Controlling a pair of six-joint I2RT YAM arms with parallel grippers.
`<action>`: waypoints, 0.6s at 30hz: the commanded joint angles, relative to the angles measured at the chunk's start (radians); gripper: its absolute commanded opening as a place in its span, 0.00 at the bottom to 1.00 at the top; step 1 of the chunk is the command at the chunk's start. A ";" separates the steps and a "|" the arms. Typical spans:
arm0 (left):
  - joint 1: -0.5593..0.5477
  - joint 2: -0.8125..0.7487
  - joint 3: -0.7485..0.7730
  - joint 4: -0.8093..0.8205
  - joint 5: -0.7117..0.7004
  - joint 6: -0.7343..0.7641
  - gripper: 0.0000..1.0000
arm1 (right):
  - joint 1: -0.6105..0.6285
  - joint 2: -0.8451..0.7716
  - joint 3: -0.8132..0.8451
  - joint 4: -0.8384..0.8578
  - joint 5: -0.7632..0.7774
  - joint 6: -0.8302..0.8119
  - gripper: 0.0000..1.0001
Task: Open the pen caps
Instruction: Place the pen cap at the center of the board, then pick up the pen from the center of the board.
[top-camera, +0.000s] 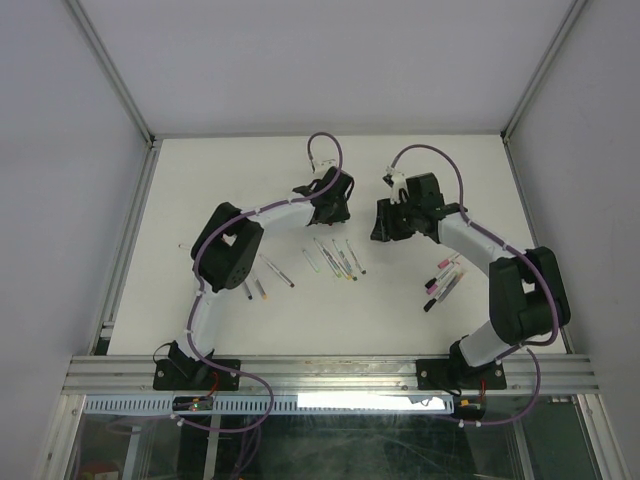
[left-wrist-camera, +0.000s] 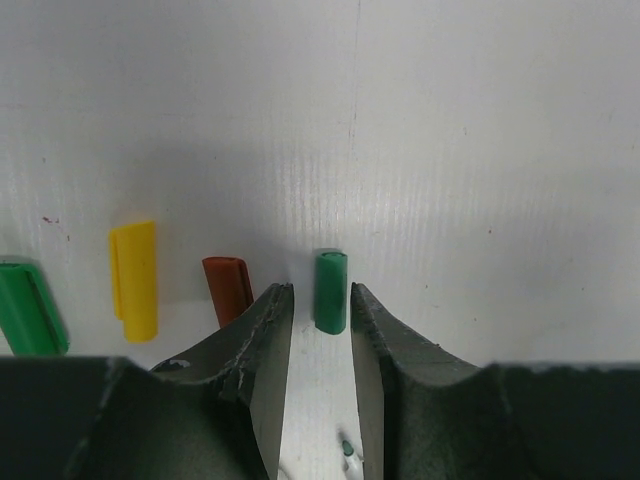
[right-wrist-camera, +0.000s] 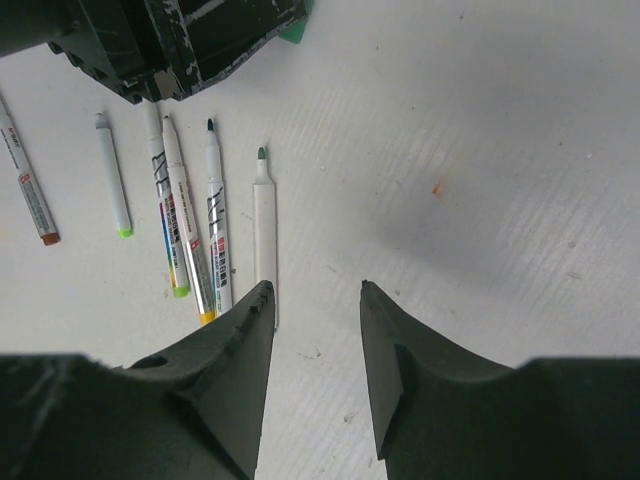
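Several pen caps lie in a row on the white table in the left wrist view: a green cap (left-wrist-camera: 28, 305) at the left edge, a yellow cap (left-wrist-camera: 134, 280), a maroon cap (left-wrist-camera: 227, 288) and a second green cap (left-wrist-camera: 331, 290). My left gripper (left-wrist-camera: 320, 288) is open, and that second green cap lies flat on the table between its fingertips, not pinched. My right gripper (right-wrist-camera: 315, 290) is open with nothing between its fingers, beside an uncapped white pen with a green tip (right-wrist-camera: 264, 230). From above, the left gripper (top-camera: 330, 212) and the right gripper (top-camera: 383, 228) stand close together at mid-table.
Several uncapped pens (top-camera: 335, 258) lie side by side in the middle of the table. More pens (top-camera: 258, 285) lie by the left arm. Capped pens (top-camera: 442, 278) are grouped by the right arm. The left arm's gripper body (right-wrist-camera: 170, 40) fills the right wrist view's top left.
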 joint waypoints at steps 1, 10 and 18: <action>-0.014 -0.140 0.014 0.003 -0.008 0.042 0.31 | -0.011 -0.085 0.019 0.014 -0.037 -0.048 0.43; -0.023 -0.521 -0.343 0.264 0.063 0.148 0.34 | -0.048 -0.174 0.016 -0.022 -0.207 -0.209 0.43; -0.018 -0.997 -0.885 0.667 0.108 0.252 0.81 | -0.186 -0.272 0.052 -0.174 -0.529 -0.436 0.43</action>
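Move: The green cap lies on the board between the left hand's parted fingertips, about 1 cm ahead and 1 cm below. The brown cap is some 4 cm to the hand's left and level with it, the yellow cap about 8 cm left and 1 cm ahead. The nearest uncapped green pen lies about 11 cm back and 4 cm right. From the right hand the green cap is roughly 8 cm ahead, 10 cm left and 7 cm below. Left hand rises some 17 cm, back and left from the green cap, opening; right rises about 6 cm. ##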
